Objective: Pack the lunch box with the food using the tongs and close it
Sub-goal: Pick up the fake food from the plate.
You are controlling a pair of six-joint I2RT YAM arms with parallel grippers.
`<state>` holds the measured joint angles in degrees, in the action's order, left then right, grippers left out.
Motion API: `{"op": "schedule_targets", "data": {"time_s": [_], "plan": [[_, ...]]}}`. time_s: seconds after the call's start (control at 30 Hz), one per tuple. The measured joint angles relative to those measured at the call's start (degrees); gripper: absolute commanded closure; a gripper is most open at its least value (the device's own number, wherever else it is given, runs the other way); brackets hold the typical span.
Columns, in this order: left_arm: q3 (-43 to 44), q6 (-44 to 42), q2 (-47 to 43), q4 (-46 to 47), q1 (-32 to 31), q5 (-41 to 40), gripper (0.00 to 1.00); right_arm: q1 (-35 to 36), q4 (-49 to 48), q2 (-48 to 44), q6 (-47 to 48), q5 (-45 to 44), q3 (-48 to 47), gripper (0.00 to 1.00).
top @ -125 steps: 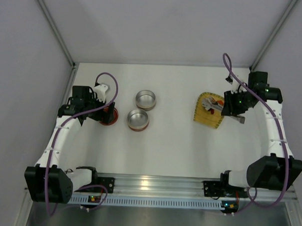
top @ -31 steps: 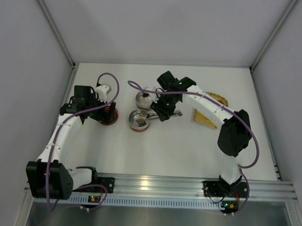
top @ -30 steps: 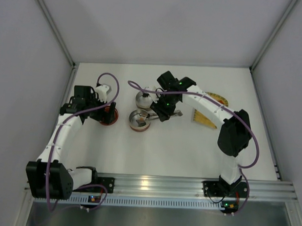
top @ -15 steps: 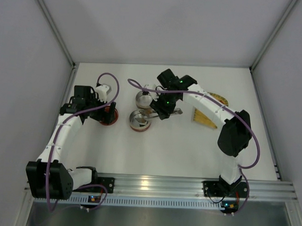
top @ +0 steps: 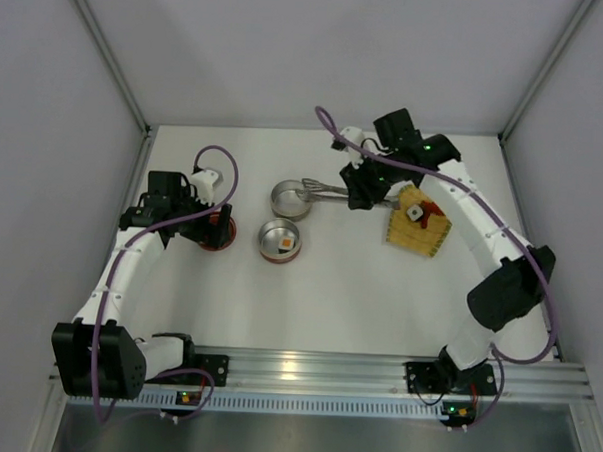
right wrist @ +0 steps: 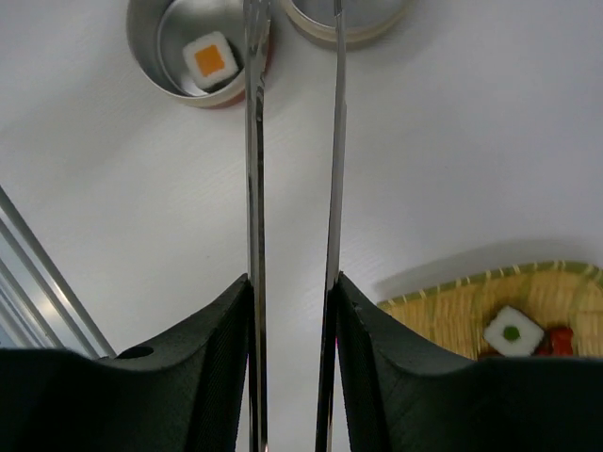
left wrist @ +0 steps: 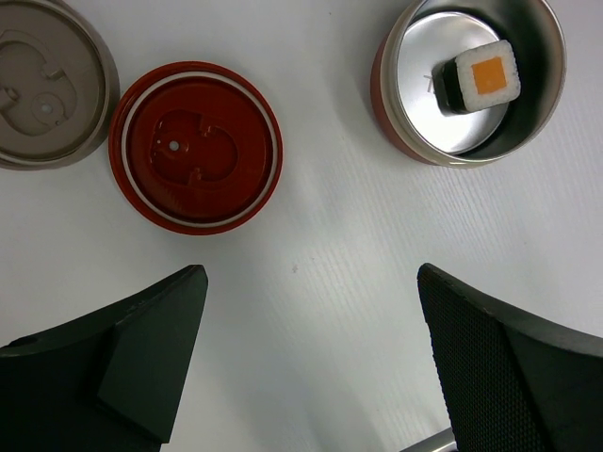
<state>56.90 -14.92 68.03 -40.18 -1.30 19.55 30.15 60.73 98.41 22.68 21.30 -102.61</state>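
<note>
My right gripper (top: 361, 193) (right wrist: 292, 282) is shut on the tongs (top: 328, 190) (right wrist: 254, 141), one slim arm against each pad. Their tips reach left over the empty far tin (top: 289, 200) of the lunch box; nothing shows between them. The near tin (top: 260, 234) (left wrist: 415, 56) (right wrist: 141, 38) holds one white food block with an orange top (top: 284, 244) (left wrist: 478, 77) (right wrist: 209, 56). On the yellow woven tray (top: 426, 236) (right wrist: 452, 315) lie a white piece with a green dot (top: 413, 213) (right wrist: 513, 330) and a red piece (top: 431, 209) (right wrist: 563, 339). My left gripper (top: 206, 225) (left wrist: 309, 282) hangs open over bare table.
A red lid (top: 218, 234) (left wrist: 196, 146) and a beige lid (left wrist: 42, 80) lie flat on the table at the left, under my left arm. The aluminium rail (top: 305, 371) runs along the near edge. White walls close the back and sides.
My right arm has swung back and to the right, carrying the tongs away from the near tin, where the orange-topped block now lies uncovered. The left arm has not moved.
</note>
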Motion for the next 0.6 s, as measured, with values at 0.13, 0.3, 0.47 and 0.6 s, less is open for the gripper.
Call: {"op": "schedule_targets", "data": {"time_s": [0.13,0.3,0.47,0.6], "plan": [[0.00,0.00,0.00,-0.07,0.00,0.48,0.02,-8.68,0.02,-7.08,0.59,0.09,5.07,0.63],[0.24,0.00,0.00,-0.33,0.00,0.81,0.02,-20.26,0.57,-12.41,3.80,-1.60,11.72,0.64],[0.61,0.02,0.02,-0.37,0.00,1.05,0.02,-27.56,0.74,-14.80,7.52,-6.88,17.14,0.64],[0.79,0.04,0.26,-0.39,0.00,1.22,0.02,-28.06,0.55,-18.64,10.03,-10.60,22.10,0.63]]}}
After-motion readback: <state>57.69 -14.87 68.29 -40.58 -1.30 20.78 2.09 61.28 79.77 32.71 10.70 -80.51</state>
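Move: The sushi left on the plate lies roughly 17 cm to the right of the right hand, about 8 cm ahead and 20 cm below. The plate's middle is about 18 cm right and 7 cm ahead, with red food some 4 cm right and 1 cm ahead of the sushi. The empty bowl is about 17 cm left and 9 cm ahead. From the left hand, the sushi is some 51 cm right and 12 cm ahead. Still gripping the tongs, the right hand sweeps about 22 cm right towards the plate's sushi, turning some 25 degrees clockwise. ##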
